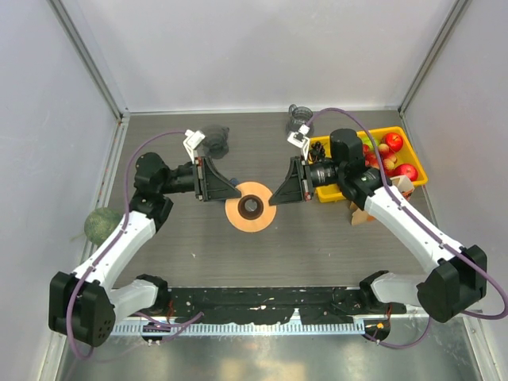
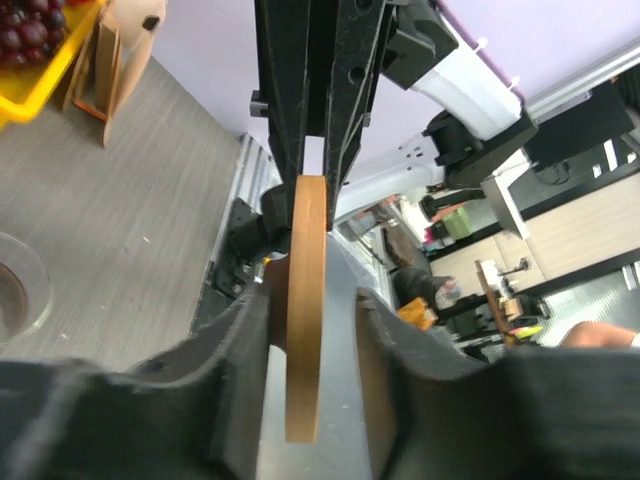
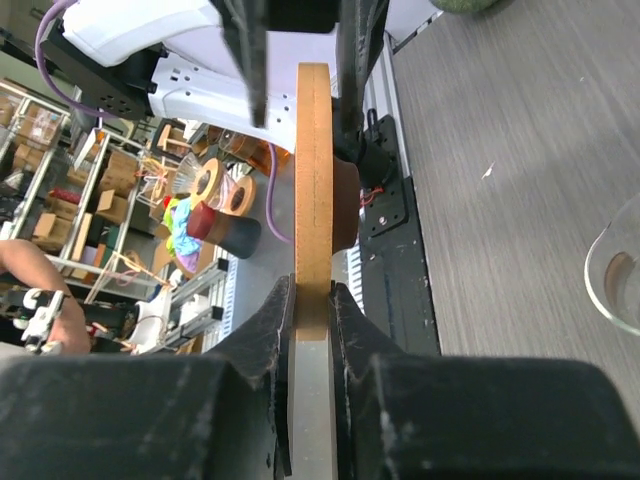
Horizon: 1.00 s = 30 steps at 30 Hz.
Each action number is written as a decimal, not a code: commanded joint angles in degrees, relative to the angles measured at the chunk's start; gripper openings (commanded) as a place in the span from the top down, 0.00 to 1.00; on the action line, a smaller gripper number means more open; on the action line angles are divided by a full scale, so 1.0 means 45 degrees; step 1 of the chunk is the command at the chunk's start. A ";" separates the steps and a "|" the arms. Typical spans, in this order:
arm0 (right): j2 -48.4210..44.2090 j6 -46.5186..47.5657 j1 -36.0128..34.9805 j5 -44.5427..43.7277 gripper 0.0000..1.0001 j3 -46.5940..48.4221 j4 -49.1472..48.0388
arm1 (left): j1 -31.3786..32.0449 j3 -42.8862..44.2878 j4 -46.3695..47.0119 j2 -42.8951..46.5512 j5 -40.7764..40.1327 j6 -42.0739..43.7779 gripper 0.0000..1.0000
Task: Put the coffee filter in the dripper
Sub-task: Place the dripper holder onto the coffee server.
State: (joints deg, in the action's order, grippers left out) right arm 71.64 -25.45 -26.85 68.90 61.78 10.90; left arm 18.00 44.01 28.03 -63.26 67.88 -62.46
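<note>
The dripper (image 1: 238,219) is a flat round wooden disc with a dark hole in its middle, held level above the table between both arms. My right gripper (image 1: 275,196) (image 3: 312,300) is shut on its rim (image 3: 313,150). Opposite, my left gripper (image 1: 236,193) (image 2: 312,340) stands open around the rim (image 2: 305,260), with a gap on at least one side. A dark brown part (image 3: 346,200) hangs under the disc; I cannot tell whether it is the coffee filter. A round glass rim (image 3: 615,280) (image 2: 12,300) shows on the table below.
A yellow tray (image 1: 406,137) of fruit sits at the back right, with a small wooden stand (image 1: 361,213) in front of it. A glass vessel (image 1: 300,119) and a dark object (image 1: 214,141) stand at the back. A green melon (image 1: 101,225) lies by the left wall.
</note>
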 commanded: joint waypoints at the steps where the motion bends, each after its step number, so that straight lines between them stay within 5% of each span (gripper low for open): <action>1: -0.0118 -0.1937 0.0224 -0.0019 0.95 -0.0756 -0.2354 | -0.0229 0.0415 -0.0268 0.0425 -0.0415 0.0303 0.44; 3: -0.0138 -0.3109 0.0517 0.0020 0.95 -0.1400 -0.3858 | -0.0754 0.0338 -0.1360 0.0815 -0.0668 0.0772 0.21; 7: -0.0099 -0.4285 0.1434 -0.0077 0.95 -0.2475 -0.5037 | -0.2434 0.0104 -0.2477 0.1440 -0.0962 0.1397 0.03; 14: 0.1012 -0.5922 0.2470 -0.0468 0.95 -0.3962 -0.7360 | -0.3258 0.0024 -0.4622 0.2436 -0.1625 0.3776 0.00; 20: 0.2047 -0.5867 0.2549 -0.0702 0.95 -0.3748 -0.7790 | -0.3258 0.1507 -0.9757 0.2848 -0.3245 0.8308 0.00; 30: 0.3084 -0.6649 0.2588 -0.0450 0.95 -0.4021 -0.8944 | -0.3257 0.1294 -1.1502 0.3688 -0.3501 0.9894 0.01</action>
State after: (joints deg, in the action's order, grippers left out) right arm 84.93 -53.67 -15.40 65.47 43.57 -23.38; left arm 3.57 48.21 -18.90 -47.11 53.39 -23.49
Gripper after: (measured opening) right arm 0.183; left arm 0.994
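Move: The coffee server stands about 9 cm ahead of the right hand, some 3 cm to its left and 23 cm below. The dripper holder, pinched by its right rim, has its middle about 6 cm left of that hand, 1 cm back and level with it; the blue dripper lies roughly 15 cm ahead, 12 cm left and 27 cm down. From the left hand, the server is around 8 cm ahead, 6 cm right and 25 cm below. The left fingers, already slackening at the holder's left rim, spread wide and clear it as that hand backs off some 8 cm to the left, slightly forward at first, then sinking. Keeping its pinch on the right rim, the right hand lowers the holder about 10 cm and carries it forward nearly 9 cm towards the server, rolling its far edge down some 25 degrees while turning clockwise. ##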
